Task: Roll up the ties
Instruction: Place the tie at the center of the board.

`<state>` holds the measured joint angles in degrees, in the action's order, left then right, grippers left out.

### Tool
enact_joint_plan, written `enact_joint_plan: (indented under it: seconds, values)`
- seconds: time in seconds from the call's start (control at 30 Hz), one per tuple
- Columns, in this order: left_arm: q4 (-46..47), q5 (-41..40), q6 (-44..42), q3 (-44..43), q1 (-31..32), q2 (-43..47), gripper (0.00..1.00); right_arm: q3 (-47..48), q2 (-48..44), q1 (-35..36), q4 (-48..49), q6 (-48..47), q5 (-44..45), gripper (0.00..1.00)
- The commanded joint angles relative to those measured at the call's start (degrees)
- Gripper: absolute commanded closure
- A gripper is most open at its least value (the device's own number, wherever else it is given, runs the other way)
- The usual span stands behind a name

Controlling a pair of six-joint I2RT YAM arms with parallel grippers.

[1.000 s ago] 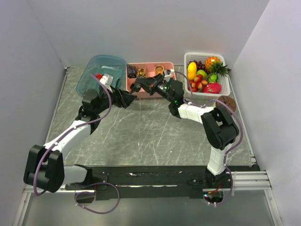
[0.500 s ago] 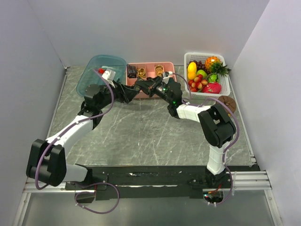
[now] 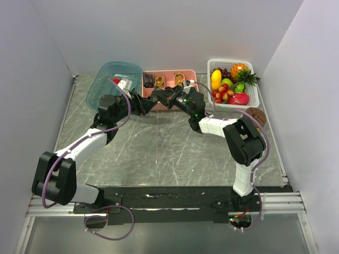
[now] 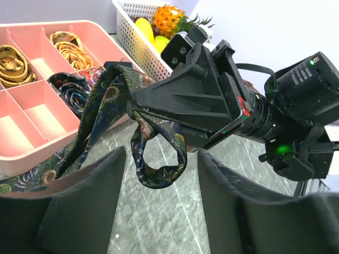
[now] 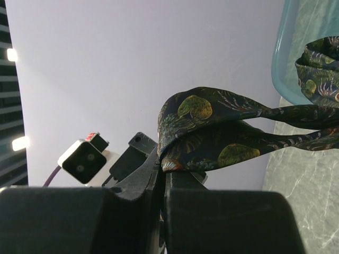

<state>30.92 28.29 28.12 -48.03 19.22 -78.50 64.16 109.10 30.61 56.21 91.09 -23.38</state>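
Note:
A dark tie (image 4: 114,90) with a leafy pattern hangs above the table in front of the pink tray (image 3: 169,71). My right gripper (image 5: 163,172) is shut on a fold of the tie (image 5: 222,143). A loop of it droops from the right gripper (image 4: 135,103) and its long end trails down to the left. My left gripper (image 4: 161,156) is open, and the loop's bottom hangs just between its fingertips without touching them. In the top view the left gripper (image 3: 144,104) and right gripper (image 3: 156,97) meet at the tray's front edge.
The pink tray (image 4: 79,26) holds gold rolled ties (image 4: 69,45) and a navy coil (image 4: 69,84). A teal bin (image 3: 114,79) stands to its left and a white fruit basket (image 3: 230,61) to its right. A brown round object (image 3: 255,114) lies beside the right arm.
My left arm has reached forward and right towards the right gripper, and its jaws have narrowed somewhat. The right gripper stayed in place and kept its hold on the tie.

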Motion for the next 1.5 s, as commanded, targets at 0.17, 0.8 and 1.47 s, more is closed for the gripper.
enact_joint_plan:
  seconds: [0.17, 0.8, 1.47]
  values:
    - [4.1, -0.4, 1.9, -3.9, 0.2, -2.6, 0.75, 1.3, -1.0, 0.4, 2.9, -0.4, -0.9, 1.0]
    - [-28.5, -2.0, -2.2, -36.9, 0.2, 0.9, 0.99, -2.7, -8.9, -4.7, 3.8, -6.4, -8.2, 0.22]
    - [-11.2, 23.6, 32.2, -94.3, 11.6, -32.0, 0.99, -8.5, -65.8, -13.5, -55.9, -59.4, 14.8, 0.01]
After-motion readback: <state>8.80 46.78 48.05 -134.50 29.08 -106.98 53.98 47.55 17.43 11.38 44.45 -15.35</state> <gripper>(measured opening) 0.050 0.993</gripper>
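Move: The tie's short loop hangs from the shut right fingers, between the open left fingers: about 2 cm ahead of the left hand point, 1 cm to its right and level with it. From the right hand point the loop is some 2 cm back, 2 cm left and 3 cm down. From the left hand, the pink box lies roughly 22 cm ahead, 10 cm right and 22 cm below; the teal tub is about 21 cm ahead, 20 cm left and equally low. Ease the left gripper a centimetre forward into the tie's loop and shut its fingers on it. Open the right fingers wide to let go, drawing that hand away right, up and back while tilting it upward. Lift the left hand fast, about 35 cm, holding the tie, then swing it some 10 cm right and slightly back, turning it clockwise about 30 degrees. ##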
